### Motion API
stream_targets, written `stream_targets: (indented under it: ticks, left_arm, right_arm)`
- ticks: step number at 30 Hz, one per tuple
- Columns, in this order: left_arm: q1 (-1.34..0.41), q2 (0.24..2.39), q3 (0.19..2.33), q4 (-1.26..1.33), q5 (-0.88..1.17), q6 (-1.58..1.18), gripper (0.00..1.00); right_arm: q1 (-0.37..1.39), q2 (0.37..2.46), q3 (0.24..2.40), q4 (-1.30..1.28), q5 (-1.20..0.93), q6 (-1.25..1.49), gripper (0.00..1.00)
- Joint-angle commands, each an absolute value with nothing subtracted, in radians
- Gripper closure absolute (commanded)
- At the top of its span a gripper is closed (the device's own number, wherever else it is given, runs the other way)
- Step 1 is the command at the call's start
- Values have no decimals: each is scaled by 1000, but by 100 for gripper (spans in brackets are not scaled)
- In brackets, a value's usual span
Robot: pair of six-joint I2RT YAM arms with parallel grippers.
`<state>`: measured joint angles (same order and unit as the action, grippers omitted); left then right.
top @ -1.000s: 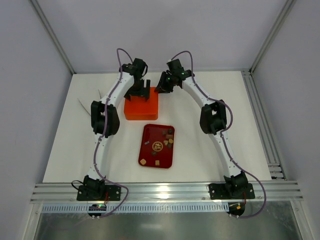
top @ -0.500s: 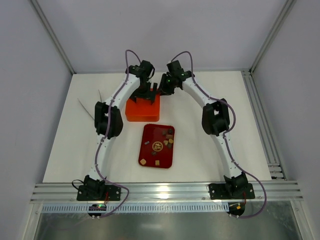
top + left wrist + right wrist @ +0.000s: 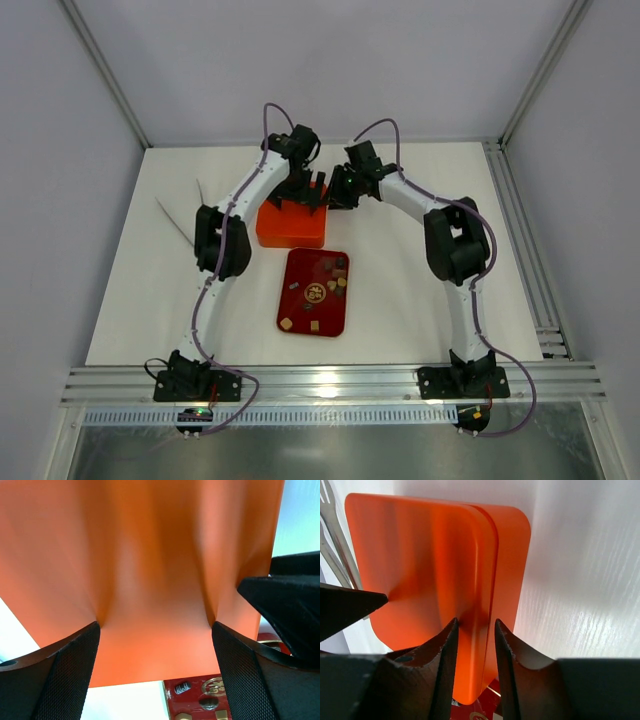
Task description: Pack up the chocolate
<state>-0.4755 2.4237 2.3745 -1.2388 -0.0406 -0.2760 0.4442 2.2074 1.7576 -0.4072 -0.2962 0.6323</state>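
Note:
Several small chocolate pieces [image 3: 340, 263] lie scattered on the dark red tray [image 3: 300, 300] in the top view. A striped chocolate [image 3: 182, 688] and the tray [image 3: 188, 703] show below the box in the left wrist view. The orange box [image 3: 290, 228] sits just behind the tray. My left gripper [image 3: 303, 190] is over it, open wide, with both fingertips touching the orange top [image 3: 155, 570]. My right gripper [image 3: 333, 190] is at the box's right edge. Its jaws are close together around the rounded rim of the orange box [image 3: 445, 555].
Two thin pale sticks [image 3: 180, 220] lie on the white table to the left of the box; metal strips [image 3: 330, 530] show at the top left of the right wrist view. An aluminium rail [image 3: 330, 380] runs along the near edge by the arm bases.
My left gripper has moved right across the top of the orange box. The right gripper has moved right and toward the front, staying at the box's right edge. The box has shifted slightly right.

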Motion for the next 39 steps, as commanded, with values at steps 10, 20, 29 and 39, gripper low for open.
stream_targets:
  ticks: [10,20,29,39]
  left_arm:
    - [-391,2341,2319,-1063,-138,-413,10]
    - [-333,2270,2244,-916,-204,-439,9]
    - [-252,2359,2324,-847,-103,-509,9]
    - [-215,2416,2296,-785,-32,-551,9]
  right_arm:
    - [420,2337,1946,-604,-167,528,60]
    - [410,2321,1934,-485,-239,525,60]
    - [403,2252,1870,-408,-265,505,56]
    - [361,2355,1997,-305,-337,541,34]
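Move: The left fingertips are down on the orange lid of the closed chocolate box; its middle lies about 3 cm back, 1 cm left and 3 cm below that hand. The dark red tray is some 22 cm back and 4 cm right. From the right hand, at the box's right edge, the box's middle is about 8 cm left, 2 cm back and 3 cm lower, the tray 22 cm back and 4 cm left. Left hand leaves the lid, forward and left about 15 cm; right goes forward about 6 cm, opening. ##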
